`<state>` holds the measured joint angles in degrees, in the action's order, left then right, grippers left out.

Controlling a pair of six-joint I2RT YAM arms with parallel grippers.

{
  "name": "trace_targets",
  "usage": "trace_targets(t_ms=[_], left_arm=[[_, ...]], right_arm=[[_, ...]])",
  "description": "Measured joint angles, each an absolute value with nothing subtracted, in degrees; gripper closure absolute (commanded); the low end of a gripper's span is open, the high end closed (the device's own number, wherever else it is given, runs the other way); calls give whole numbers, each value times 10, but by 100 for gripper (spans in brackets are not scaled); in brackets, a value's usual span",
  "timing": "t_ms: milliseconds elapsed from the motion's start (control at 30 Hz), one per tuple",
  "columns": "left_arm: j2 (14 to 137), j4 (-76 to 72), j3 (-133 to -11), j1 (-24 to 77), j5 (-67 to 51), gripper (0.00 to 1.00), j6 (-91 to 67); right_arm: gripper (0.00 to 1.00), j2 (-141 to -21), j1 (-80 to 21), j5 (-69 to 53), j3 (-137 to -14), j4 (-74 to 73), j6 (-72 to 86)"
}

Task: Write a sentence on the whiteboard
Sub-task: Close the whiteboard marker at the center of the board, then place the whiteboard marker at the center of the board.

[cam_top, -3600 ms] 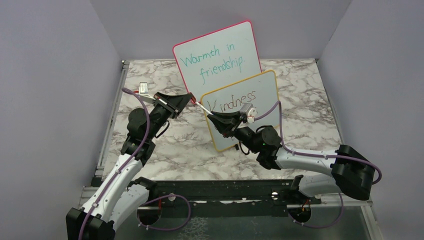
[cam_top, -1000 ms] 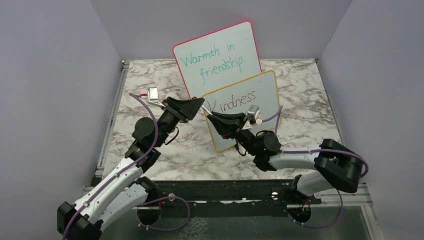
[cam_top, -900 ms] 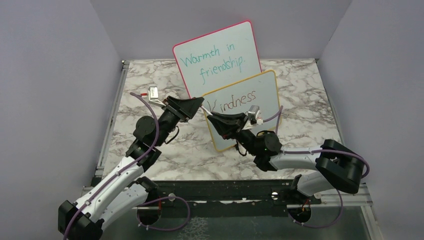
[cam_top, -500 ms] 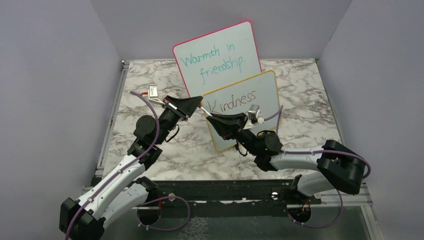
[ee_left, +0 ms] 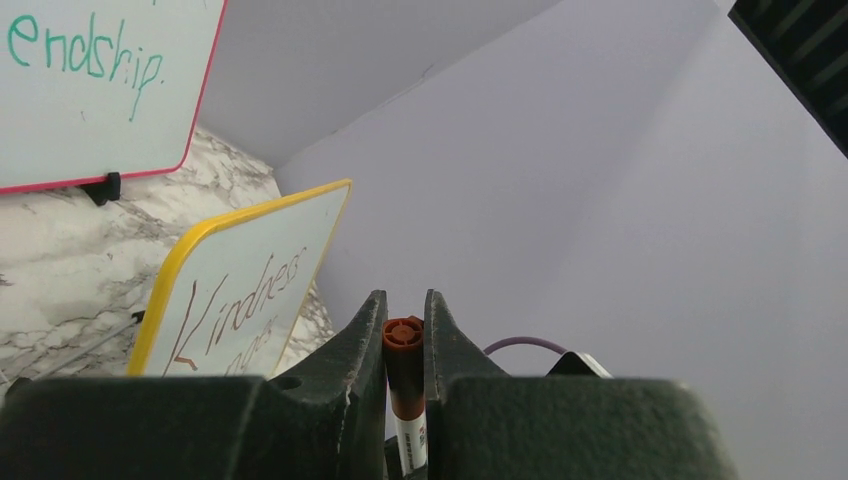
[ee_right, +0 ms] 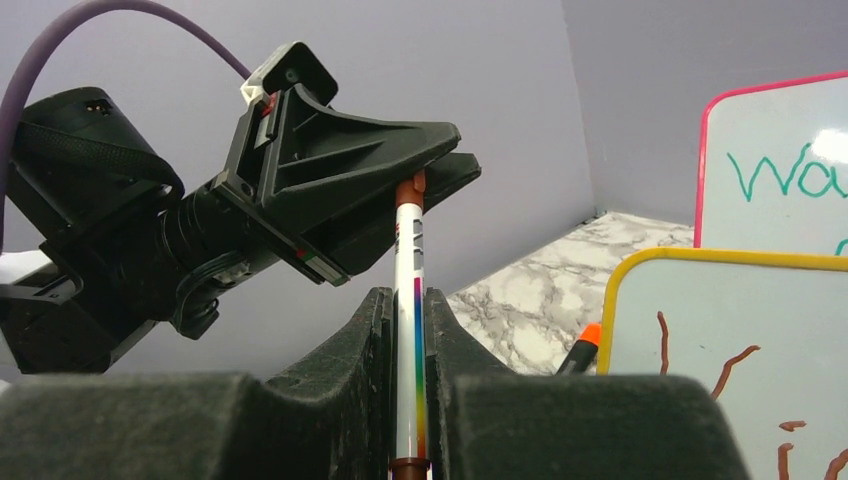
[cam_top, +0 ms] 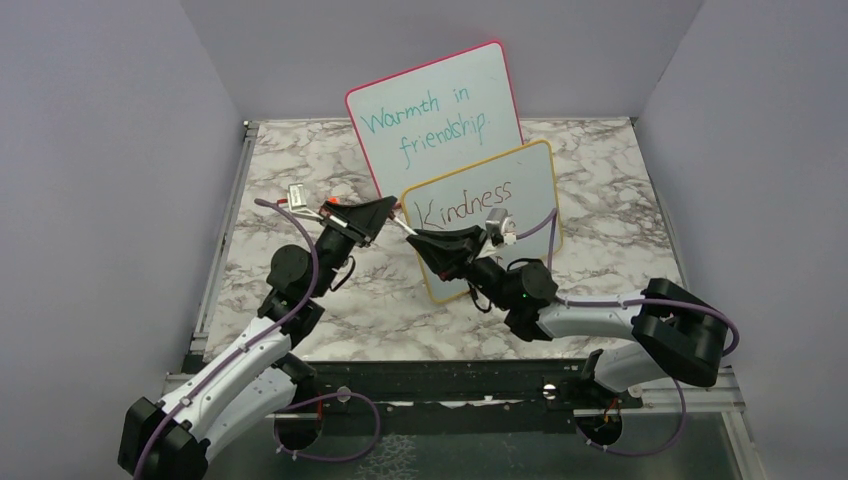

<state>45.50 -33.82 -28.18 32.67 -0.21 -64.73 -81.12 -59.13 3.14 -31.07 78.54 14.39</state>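
Observation:
The whiteboard (cam_top: 532, 190), yellow-framed, leans upright at mid-table, also in the left wrist view (ee_left: 225, 262) and the right wrist view (ee_right: 740, 320). Of the sentence, the reddish-brown word "Kindness" (cam_top: 463, 204) shows; the lines below are mostly hidden behind the right arm. A white marker (ee_right: 409, 260) with a rainbow stripe spans the two grippers, just left of the board. My right gripper (cam_top: 416, 238) is shut on its barrel (ee_right: 406, 298). My left gripper (cam_top: 388, 212) is shut on the marker's brown end (ee_left: 404, 333), its fingertips (ee_left: 376, 303) pinching it from both sides.
A pink-red-framed board (cam_top: 435, 110) with teal writing stands behind the whiteboard, against the back wall. An orange-tipped marker (ee_right: 582, 345) lies by the whiteboard's left edge. Purple walls close in the marble table (cam_top: 620, 180) on three sides.
My left gripper has shut on the marker's brown end, which the right gripper holds out. Both grippers have shifted slightly left together.

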Motion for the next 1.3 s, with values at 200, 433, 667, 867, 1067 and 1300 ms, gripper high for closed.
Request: trace_targets(t_ms=[200, 433, 667, 867, 1067, 1300], left_arm=[[416, -325, -253, 331, 20, 79, -639], [361, -163, -279, 359, 52, 33, -567], [297, 6, -326, 360, 163, 10, -469], [244, 98, -354, 360, 241, 1, -399], [212, 143, -379, 360, 274, 1, -344], [208, 173, -392, 360, 276, 1, -281]], right_arm=[[99, -809, -594, 23, -310, 759, 143], [99, -727, -591, 17, -288, 651, 121], [99, -639, -588, 18, -248, 483, 109], [99, -639, -588, 16, -200, 379, 110], [98, -709, -589, 16, -175, 358, 131], [90, -779, -610, 19, -163, 381, 157]])
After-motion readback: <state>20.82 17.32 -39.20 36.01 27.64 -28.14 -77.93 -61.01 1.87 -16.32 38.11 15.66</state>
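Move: The capped marker slants between the hands: its middle is about 2 cm ahead, 2 cm left and 2 cm above the right hand, and 2 cm back, 3 cm right and 2 cm below the left hand. From the right hand, the open table by the yellow board's lower left corner lies some 5 cm back, 6 cm right and 30 cm down, and the yellow board's middle 14 cm ahead, 16 cm right, 21 cm down. The black highlighter is roughly 20 cm ahead, 17 cm left and 34 cm below the left hand. Down and slightly back, the left hand eases off, its fingers opening wide to release the cap, then swings left about 13 cm in all, rolling and turning counter-clockwise. The right hand keeps its pinch on the marker's body and, once the cap is let go, drops some 26 cm, drifting right and back, tipping its fingers from upward to slightly downward, towards the table before the yellow board's corner. ##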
